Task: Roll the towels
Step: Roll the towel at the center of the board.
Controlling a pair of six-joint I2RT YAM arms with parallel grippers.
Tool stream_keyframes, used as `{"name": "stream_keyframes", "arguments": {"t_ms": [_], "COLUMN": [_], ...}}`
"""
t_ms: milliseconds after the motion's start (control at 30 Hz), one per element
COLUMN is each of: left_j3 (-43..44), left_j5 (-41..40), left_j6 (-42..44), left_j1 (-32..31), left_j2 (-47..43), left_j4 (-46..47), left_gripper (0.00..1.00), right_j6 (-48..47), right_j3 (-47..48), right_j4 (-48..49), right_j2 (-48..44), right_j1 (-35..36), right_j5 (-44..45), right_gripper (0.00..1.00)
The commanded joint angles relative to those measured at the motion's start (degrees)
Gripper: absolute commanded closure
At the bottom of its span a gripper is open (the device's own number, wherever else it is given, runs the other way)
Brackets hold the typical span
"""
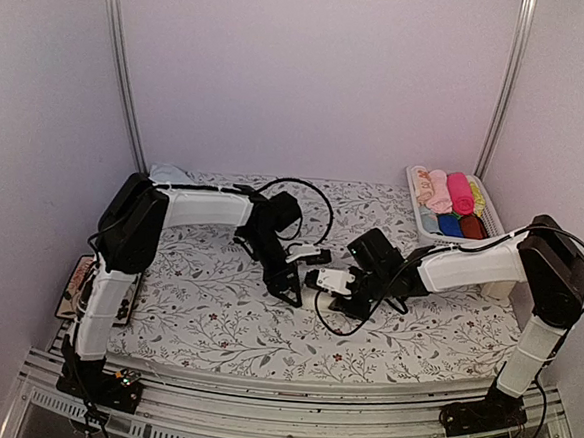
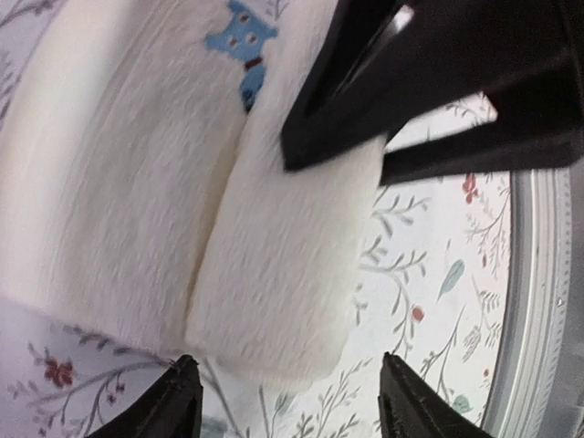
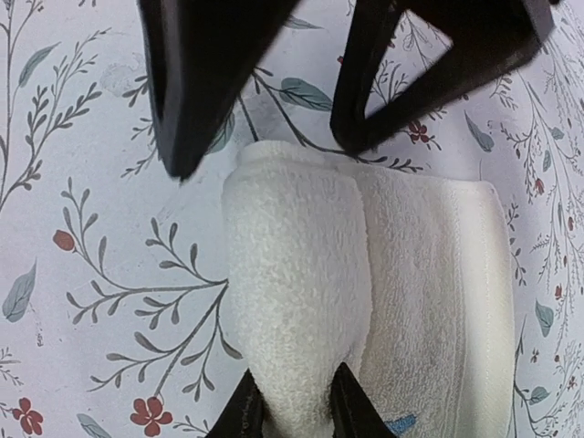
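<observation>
A cream towel (image 3: 429,274) with a small blue embroidered figure (image 2: 245,41) lies at the middle of the flowered table, one side rolled up into a thick roll (image 3: 297,274). My right gripper (image 3: 294,376) is shut on the end of that roll. At the towel's other end my left gripper (image 2: 287,361) stands open, its fingertips (image 2: 182,392) just clear of the towel (image 2: 274,274). In the top view the towel (image 1: 332,280) sits between the two grippers. A pale bluish towel (image 1: 169,174) lies at the back left behind the left arm.
A white basket (image 1: 413,183) at the back right holds several rolled cloths in pink, yellow, blue and maroon. A patterned tray (image 1: 71,289) lies on the table's left side. Black cables (image 1: 312,192) loop over the table behind the grippers.
</observation>
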Motion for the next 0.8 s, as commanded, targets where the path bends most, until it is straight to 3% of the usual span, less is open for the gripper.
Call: {"name": "stream_keyframes", "arguments": {"t_ms": [0, 167, 367, 533, 767], "left_j3": [-7.2, -17.9, -31.9, -40.3, -43.8], "left_j5": [-6.9, -11.8, -12.2, -13.6, -20.1], "left_j6": [0.1, 0.8, 2.4, 6.2, 13.0], "left_j1": [4.0, 4.6, 3.2, -0.1, -5.7], "left_j2": [-8.9, -17.8, -27.5, -30.6, -29.0], "left_j4": [2.9, 13.4, 29.9, 41.8, 50.9], "left_gripper": [0.29, 0.19, 0.07, 0.07, 0.12], "right_j6": [5.1, 9.3, 12.4, 12.6, 13.4], "right_j3": [0.5, 1.6, 5.8, 10.3, 14.0], "right_j4": [-3.9, -6.3, -12.3, -17.5, -22.4], "right_j2": [1.3, 2.6, 6.8, 10.8, 15.5], "right_j1": [-1.3, -4.2, -7.9, -9.7, -11.8], "right_j5": [-6.8, -14.1, -24.7, -33.1, -44.8], "right_gripper": [0.77, 0.78, 0.78, 0.78, 0.78]}}
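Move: The towel's rolled near edge runs left to right between the grippers. Its middle is about 5 cm to the right of the left hand, level with it and some 1 cm lower; the flat part lies about 6 cm right and 4 cm farther out, 2 cm lower. The right gripper is about 9 cm to the left hand's right. From the right hand, which already holds the roll, its middle is roughly 4 cm left. Still pinching the roll near its right end, the right hand stays almost in place and twists forward some 35-40 degrees, knuckles going over towards the flat part, fingertips under. The left hand, already free of the left end, swings left and up, opening wider, then curls back towards the robot and partly right again, sinking a little, its fingertips tilting forward about 35 degrees. ##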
